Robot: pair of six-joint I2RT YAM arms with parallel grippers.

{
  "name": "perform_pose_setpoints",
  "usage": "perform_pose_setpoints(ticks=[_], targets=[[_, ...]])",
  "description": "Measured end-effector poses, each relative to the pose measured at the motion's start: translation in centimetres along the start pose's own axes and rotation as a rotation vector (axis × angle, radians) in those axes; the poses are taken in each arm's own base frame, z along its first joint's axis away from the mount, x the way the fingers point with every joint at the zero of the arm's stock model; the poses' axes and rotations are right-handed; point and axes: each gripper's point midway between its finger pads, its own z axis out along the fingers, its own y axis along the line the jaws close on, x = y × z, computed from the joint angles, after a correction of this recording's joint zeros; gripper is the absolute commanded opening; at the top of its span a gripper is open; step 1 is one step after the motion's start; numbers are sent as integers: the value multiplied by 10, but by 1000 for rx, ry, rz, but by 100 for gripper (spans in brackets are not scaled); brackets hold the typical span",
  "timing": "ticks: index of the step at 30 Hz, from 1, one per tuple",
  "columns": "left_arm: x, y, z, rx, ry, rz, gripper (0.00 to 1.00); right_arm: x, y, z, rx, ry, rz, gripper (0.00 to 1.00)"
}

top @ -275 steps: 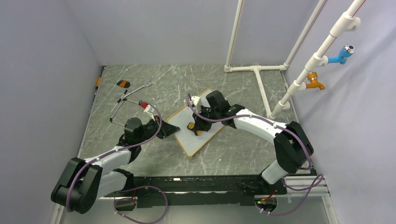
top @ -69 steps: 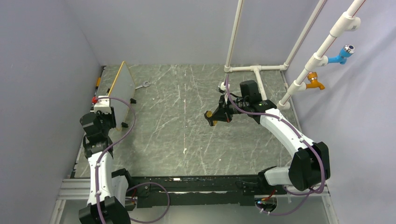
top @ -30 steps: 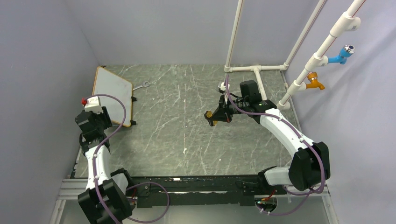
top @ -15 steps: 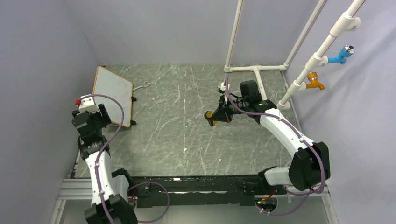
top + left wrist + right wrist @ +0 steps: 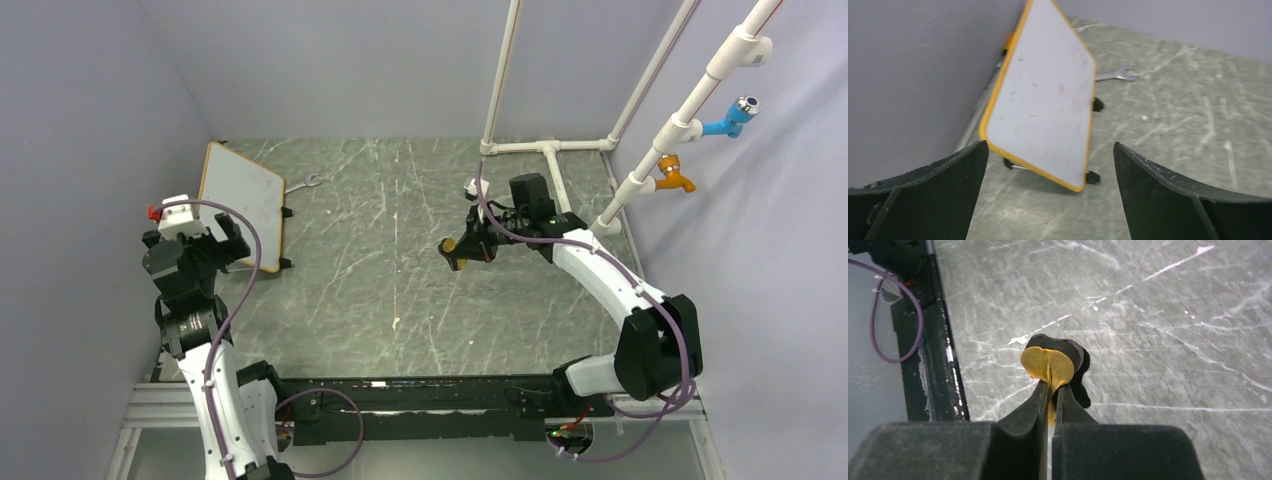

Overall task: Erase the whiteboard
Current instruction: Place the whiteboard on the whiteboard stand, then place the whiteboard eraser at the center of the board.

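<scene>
The whiteboard [image 5: 243, 200], white with a thin orange frame, rests tilted on a metal stand near the left wall at the back left. Its face [image 5: 1045, 105] carries only faint reddish smudges. My left gripper [image 5: 218, 243] hovers just in front of its near corner, open wide and apart from it. In the left wrist view, the left gripper [image 5: 1050, 147] holds nothing between its two black fingers. My right gripper [image 5: 464, 246] hangs over the middle of the table. Its jaws are shut on an orange eraser [image 5: 1048, 365] with a black felt side.
A steel wrench [image 5: 308, 181] lies on the marbled table just right of the board. Small black feet [image 5: 1091, 176] show under the board's low edge. A white pipe frame [image 5: 550, 150] stands at the back right, with blue [image 5: 735, 115] and orange [image 5: 675, 175] taps.
My left gripper has opened fully and drawn back from the whiteboard toward the near left. The board has been moved from the middle of the table to lean on the metal stand. The right arm has hardly moved.
</scene>
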Motion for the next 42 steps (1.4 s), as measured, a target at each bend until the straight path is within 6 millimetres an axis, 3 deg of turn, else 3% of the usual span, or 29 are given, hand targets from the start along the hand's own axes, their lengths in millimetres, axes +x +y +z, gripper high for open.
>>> perform_pose_setpoints(ticks=[5, 16, 20, 23, 26, 29, 32, 33, 42], targets=[[-2, -36, -10, 137, 23, -92, 99, 18, -23, 5, 85, 68, 37, 0], [18, -115, -33, 516, 130, -145, 99, 77, -119, 1, 440, 321, 136, 0], [31, -137, -37, 602, 171, -94, 99, 100, -148, -12, 559, 401, 172, 8], [51, -143, -40, 628, 213, -73, 99, 112, -167, -23, 628, 439, 202, 20], [65, -141, -41, 620, 241, -69, 99, 121, -177, -30, 655, 460, 225, 52], [66, -139, -44, 615, 230, -61, 99, 128, -182, -33, 660, 472, 238, 79], [61, -139, -46, 614, 207, -57, 99, 128, -182, -34, 657, 474, 236, 89], [61, -139, -46, 614, 204, -56, 99, 127, -182, -34, 654, 471, 235, 98], [63, -140, -46, 622, 215, -59, 99, 106, -174, -40, 613, 400, 221, 100]])
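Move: The right hand has the yellow-and-black eraser pinched in its fingertips. The bare table spot it heads for is about 11 cm ahead, 13 cm to its right and 17 cm below, with the middle of the white pipe foot some 10 cm farther out and 8 cm to the right of that spot. The left hand is open and empty: the whiteboard's middle is roughly 16 cm straight ahead and 14 cm below, the wrench about 26 cm ahead, 15 cm right and 25 cm below. The right fingers open wide and let go of the eraser at the table, after carrying it down about 15 cm, right and forward towards the pipe foot while the fingers tip steeply downward; the hand then rises a couple of centimetres. The open left hand swings some 15 cm right, past the whiteboard's near edge, turning about 35 degrees clockwise, then sinks about 5 cm and halts. ##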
